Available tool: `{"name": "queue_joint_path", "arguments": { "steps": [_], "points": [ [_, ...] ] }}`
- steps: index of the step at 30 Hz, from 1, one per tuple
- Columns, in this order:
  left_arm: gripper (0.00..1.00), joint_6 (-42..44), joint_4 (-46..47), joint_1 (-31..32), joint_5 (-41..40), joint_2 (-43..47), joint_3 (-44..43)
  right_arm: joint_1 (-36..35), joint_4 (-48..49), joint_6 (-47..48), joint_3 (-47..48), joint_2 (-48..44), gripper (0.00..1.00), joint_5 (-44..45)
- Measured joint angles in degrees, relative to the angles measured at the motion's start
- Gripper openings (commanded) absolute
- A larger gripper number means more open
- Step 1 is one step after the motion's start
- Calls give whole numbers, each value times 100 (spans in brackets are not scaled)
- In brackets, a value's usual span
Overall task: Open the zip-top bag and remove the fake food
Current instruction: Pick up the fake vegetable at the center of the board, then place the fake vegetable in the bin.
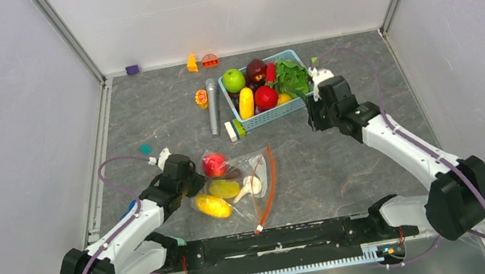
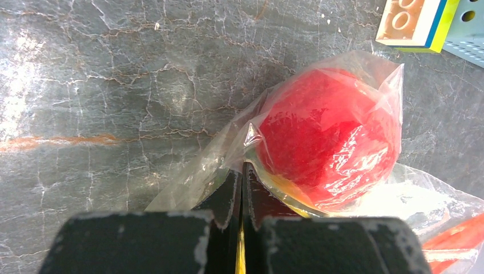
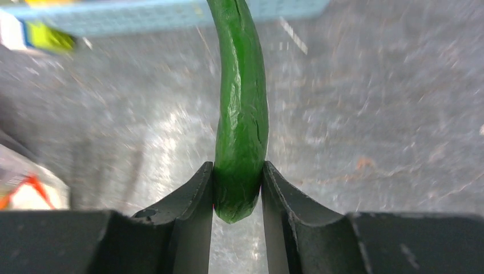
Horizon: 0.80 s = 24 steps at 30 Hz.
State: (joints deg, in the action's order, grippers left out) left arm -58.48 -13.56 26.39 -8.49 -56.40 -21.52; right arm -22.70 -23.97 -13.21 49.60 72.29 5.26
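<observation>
The clear zip-top bag (image 1: 257, 166) lies on the table in front of the arms, its orange-red zip strip (image 1: 271, 180) along the right edge. Inside it are a red round fruit (image 1: 214, 164), yellow mango-like pieces (image 1: 212, 206) and a white piece (image 1: 252, 185). My left gripper (image 1: 192, 183) is shut on the bag's left edge; in the left wrist view the closed gripper (image 2: 243, 171) pinches plastic beside the red fruit (image 2: 328, 137). My right gripper (image 1: 315, 115) is shut on a long glossy green piece (image 3: 242, 114) at the basket's near right corner.
A light-blue basket (image 1: 269, 115) at the back holds a green apple (image 1: 233, 79), green lettuce (image 1: 291, 76), and maroon, red and yellow pieces. A grey cylinder (image 1: 213, 105) and a toy block (image 1: 234, 130) lie to its left. Small toys sit along the back wall.
</observation>
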Motion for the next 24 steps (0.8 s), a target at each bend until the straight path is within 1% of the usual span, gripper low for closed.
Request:
{"name": "queue_joint_path", "arguments": {
  "steps": [4,7,9,15,22,24],
  "points": [
    [2,0,2,0,2,0,4,33,-144,31,761,-120,29,-50],
    [2,0,4,0,2,0,4,33,-262,52,1285,33,28,-199],
    [2,0,0,0,2,0,4,31,-352,59,1749,343,27,-356],
    [2,0,-9,0,2,68,4,-107,-713,48,3403,1759,22,-592],
    [2,0,-26,0,2,199,17,-485,-1060,-205,5180,3143,23,-605],
    [2,0,-39,0,2,214,33,-590,-1075,-269,5473,3414,22,-538]
  ]
}}
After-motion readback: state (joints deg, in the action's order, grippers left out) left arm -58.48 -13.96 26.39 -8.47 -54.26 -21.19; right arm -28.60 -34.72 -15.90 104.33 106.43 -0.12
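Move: Ahead and to its left, about 17 cm farther out, 9 cm left and 7 cm lower, the blue basket's middle waits for the right hand, which already holds the long green fake vegetable by one end. In the basket, the red tomato is some 14 cm ahead and 11 cm left, the lettuce 17 cm ahead and 3 cm left, the green apple 20 cm ahead and 20 cm left. From the left hand, the basket's middle lies roughly 25 cm ahead and 22 cm right. Carrying the green vegetable up first and then forward and left, the right hand swings quickly over the basket's near side to hang high above the red tomato. It goes about 14 cm forward, as much left and 12 cm up, most of the rise early. The wrist turns some 10 degrees, tips swinging slightly up, and the fingers keep their grip. ##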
